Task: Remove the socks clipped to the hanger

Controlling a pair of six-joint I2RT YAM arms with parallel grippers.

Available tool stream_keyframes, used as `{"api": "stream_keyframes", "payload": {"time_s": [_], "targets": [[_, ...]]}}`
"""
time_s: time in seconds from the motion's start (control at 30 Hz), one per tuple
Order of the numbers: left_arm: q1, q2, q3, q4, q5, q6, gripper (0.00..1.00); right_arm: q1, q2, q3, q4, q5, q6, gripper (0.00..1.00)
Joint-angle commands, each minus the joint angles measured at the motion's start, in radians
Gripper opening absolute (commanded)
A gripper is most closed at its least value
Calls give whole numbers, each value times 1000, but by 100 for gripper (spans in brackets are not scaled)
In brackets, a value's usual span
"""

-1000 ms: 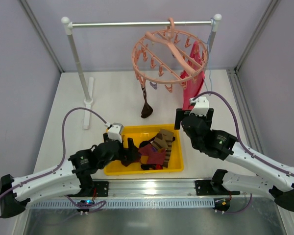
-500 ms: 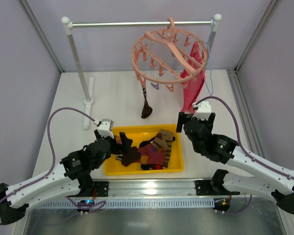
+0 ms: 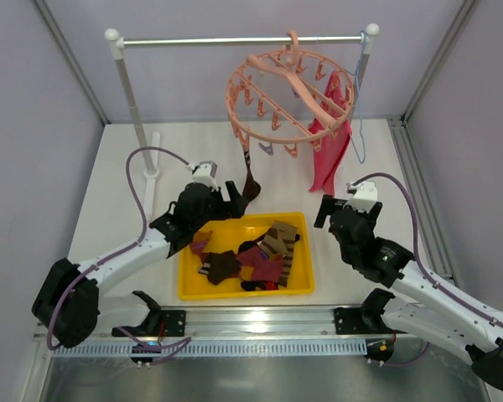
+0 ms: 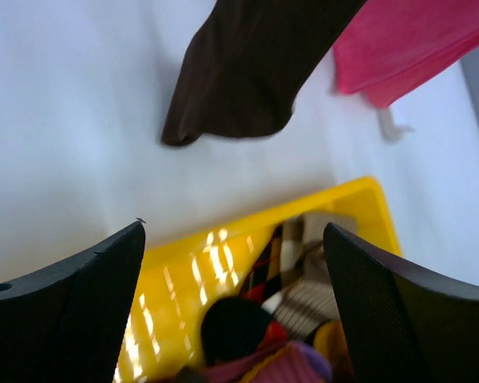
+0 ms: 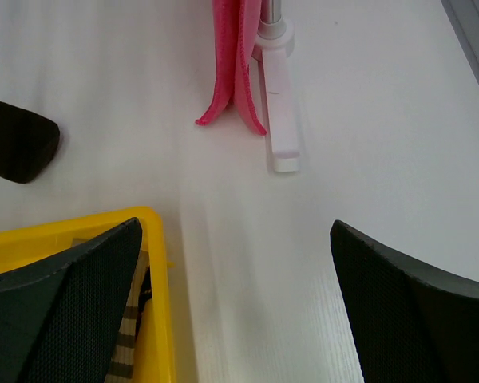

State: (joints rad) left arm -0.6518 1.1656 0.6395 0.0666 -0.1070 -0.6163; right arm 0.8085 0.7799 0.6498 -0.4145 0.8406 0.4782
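The salmon-pink ring hanger (image 3: 289, 90) hangs by its hook from the rail. One dark brown sock (image 3: 250, 181) dangles from a clip on its near left side. My left gripper (image 3: 235, 201) is open just left of that sock's toe, not touching it. In the left wrist view the sock (image 4: 247, 72) hangs ahead of and above the open gripper (image 4: 233, 239). Several loose socks (image 3: 268, 251) lie in the yellow bin (image 3: 308, 266). My right gripper (image 3: 339, 209) is open and empty over the table, right of the bin (image 5: 156, 263).
A plain pink-red cloth (image 3: 331, 155) hangs at the hanger's right side, its hem (image 5: 231, 72) near the rack's right foot (image 5: 275, 112). The rack's left post (image 3: 134, 109) stands at the back left. Grey walls close in both sides.
My left arm has lifted out of the yellow bin and swung back to beside the hanging dark sock. My right gripper has drawn a little to the right and nearer.
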Motion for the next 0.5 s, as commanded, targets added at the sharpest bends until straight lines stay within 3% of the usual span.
{"api": "stream_keyframes", "payload": {"time_s": [0.0, 0.2, 0.3, 0.47], "targets": [[-5, 107, 146, 217, 2, 27, 89, -25, -44, -22, 88, -29, 4, 100], [-20, 233, 206, 367, -173, 98, 90, -48, -54, -30, 69, -14, -23, 100], [-28, 287, 223, 413, -184, 145, 90, -60, -60, -39, 86, -15, -38, 100], [-97, 417, 242, 528, -313, 268, 90, -78, -61, -53, 134, -38, -62, 100]]}}
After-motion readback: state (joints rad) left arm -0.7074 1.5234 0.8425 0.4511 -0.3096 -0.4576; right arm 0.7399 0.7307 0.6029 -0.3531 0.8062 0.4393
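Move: Ahead and to the right of the left hand hangs the brown sock, its middle about 13 cm ahead, 7 cm right and 5 cm higher. Its round hanger is centred some 17 cm ahead, 15 cm right and 22 cm above the hand; the pink cloth hangs roughly 16 cm ahead and 23 cm right, a little higher than the hand. From the right hand the sock is about 16 cm ahead and 25 cm left, near its height. Reaching towards the brown sock that still hangs from the hanger, the left hand travels about 9 cm forward and 5 cm right, arching up nearly 6 cm before sinking back about 2 cm. Its fingertips tilt up some 15 degrees so that they point more level at the sock, and the fingers stay wide open. ##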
